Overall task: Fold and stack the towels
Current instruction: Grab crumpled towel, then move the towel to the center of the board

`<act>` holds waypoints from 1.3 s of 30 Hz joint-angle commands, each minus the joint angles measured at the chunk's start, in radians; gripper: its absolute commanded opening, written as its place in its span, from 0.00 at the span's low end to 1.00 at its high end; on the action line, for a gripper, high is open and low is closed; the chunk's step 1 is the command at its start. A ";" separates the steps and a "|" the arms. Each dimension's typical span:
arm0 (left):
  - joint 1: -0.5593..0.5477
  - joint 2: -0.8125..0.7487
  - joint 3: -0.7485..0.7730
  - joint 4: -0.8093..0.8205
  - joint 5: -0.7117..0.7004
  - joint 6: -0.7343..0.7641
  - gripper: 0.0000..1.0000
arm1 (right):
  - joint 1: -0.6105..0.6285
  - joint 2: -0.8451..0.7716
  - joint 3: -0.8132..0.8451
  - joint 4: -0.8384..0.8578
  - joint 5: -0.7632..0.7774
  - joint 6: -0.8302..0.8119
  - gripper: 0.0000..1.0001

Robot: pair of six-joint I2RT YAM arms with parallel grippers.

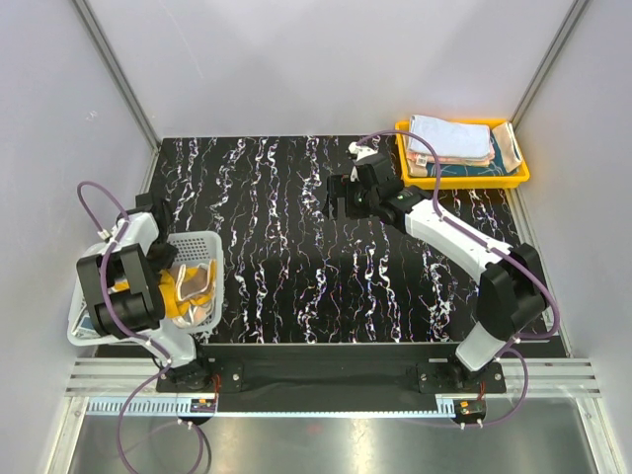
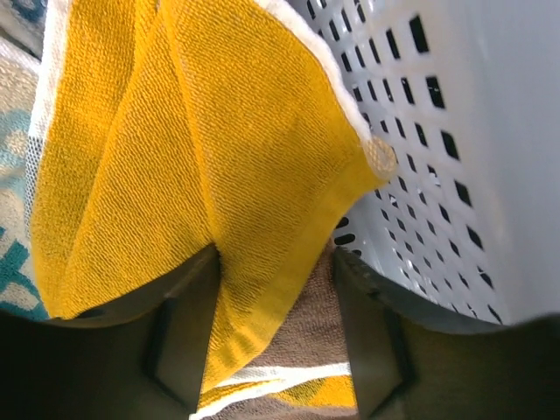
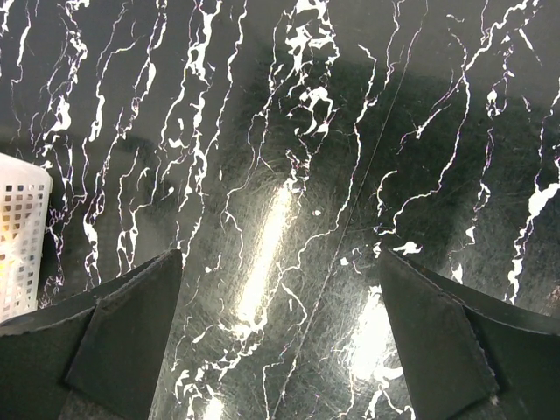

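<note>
In the left wrist view an orange-yellow towel (image 2: pixel 192 149) hangs in a fold between the fingers (image 2: pixel 188 324) of my left gripper (image 2: pixel 276 262). The jaws stand apart, and the fold touches only the left finger. Under it lies a brown towel (image 2: pixel 306 341) with yellow and white edging. In the top view the left arm reaches down into the white mesh basket (image 1: pixel 193 242), where the orange-yellow towel (image 1: pixel 173 298) and a beige towel (image 1: pixel 199 281) show. My right gripper (image 1: pixel 338 202) hovers open over the dark table (image 3: pixel 278 258) with nothing between its fingers. Folded towels (image 1: pixel 449 138) lie stacked in the yellow tray (image 1: pixel 464 181).
The basket's perforated wall (image 2: pixel 437 131) stands close on the right of the left gripper. A teal-patterned cloth (image 2: pixel 13 262) shows at the left edge. A corner of the basket (image 3: pixel 17 236) shows at the left of the right wrist view. Grey walls enclose the marbled table (image 1: pixel 276 276).
</note>
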 commanded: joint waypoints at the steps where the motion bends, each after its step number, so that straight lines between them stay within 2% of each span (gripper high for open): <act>1: 0.010 0.003 0.032 0.046 -0.055 -0.004 0.52 | 0.007 -0.029 -0.005 0.034 -0.010 0.005 1.00; 2: 0.011 -0.001 0.024 0.043 -0.054 -0.003 0.47 | 0.007 -0.029 -0.005 0.035 -0.007 0.003 1.00; 3: 0.011 -0.006 0.027 0.037 -0.051 -0.004 0.31 | 0.007 -0.026 -0.004 0.032 -0.002 0.005 1.00; 5: 0.013 -0.032 0.035 0.022 -0.051 -0.001 0.17 | 0.009 -0.025 0.001 0.029 -0.002 0.003 1.00; 6: 0.013 -0.046 0.044 0.014 -0.052 0.000 0.05 | 0.007 -0.028 0.001 0.027 -0.001 0.003 1.00; 7: 0.013 -0.084 0.052 0.008 -0.054 0.009 0.00 | 0.009 -0.026 0.004 0.024 0.001 0.002 1.00; 10: 0.011 -0.151 0.078 -0.026 -0.060 0.029 0.00 | 0.009 -0.028 0.004 0.023 0.005 0.000 1.00; 15: -0.030 -0.351 0.111 -0.033 -0.042 0.072 0.00 | 0.010 -0.037 0.010 0.023 0.004 0.002 1.00; 19: -0.139 -0.446 0.214 -0.055 -0.058 0.100 0.00 | 0.010 -0.054 0.016 0.015 0.016 0.000 1.00; 21: -0.229 -0.467 0.297 -0.067 -0.063 0.111 0.00 | 0.009 -0.066 0.022 0.009 0.021 0.000 1.00; 24: -0.373 -0.457 0.421 -0.079 -0.068 0.131 0.00 | 0.009 -0.092 0.024 0.003 0.073 -0.005 1.00; 28: -0.592 -0.362 0.603 -0.110 -0.092 0.177 0.00 | 0.009 -0.117 0.048 -0.041 0.139 -0.015 1.00; 33: -0.764 -0.236 0.858 -0.159 -0.124 0.229 0.00 | 0.007 -0.161 0.088 -0.069 0.203 -0.015 1.00; 37: -0.916 -0.169 1.011 -0.203 -0.163 0.241 0.00 | 0.007 -0.215 0.097 -0.074 0.248 -0.012 1.00; 39: -0.958 -0.152 1.042 -0.211 -0.197 0.237 0.00 | 0.009 -0.246 0.093 -0.069 0.254 -0.011 1.00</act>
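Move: The left hand is already down in the white laundry basket, with a fold of the crumpled yellow towel between its open fingers, about 1 cm below the hand point. The bulk of that towel lies some 6 cm back and 6 cm to the right. The patterned towel is about 10 cm back and 4 cm right, a little lower, and the basket's far wall is some 4 cm straight ahead. From the right hand the yellow fold is roughly 45 cm left, 11 cm back and 14 cm lower. The left fingers shut on the yellow fold almost in place and pinch it, then the hand hauls the towel up out of the basket by about 36 cm, first nearly straight up, then sweeping some 28 cm right and a little forward over the open table while the wrist tips up and swings clockwise, each by roughly 50 degrees. The right hand stays open and empty, waiting at first, then late on rises about 8 cm and drifts a few centimetres to its right. ##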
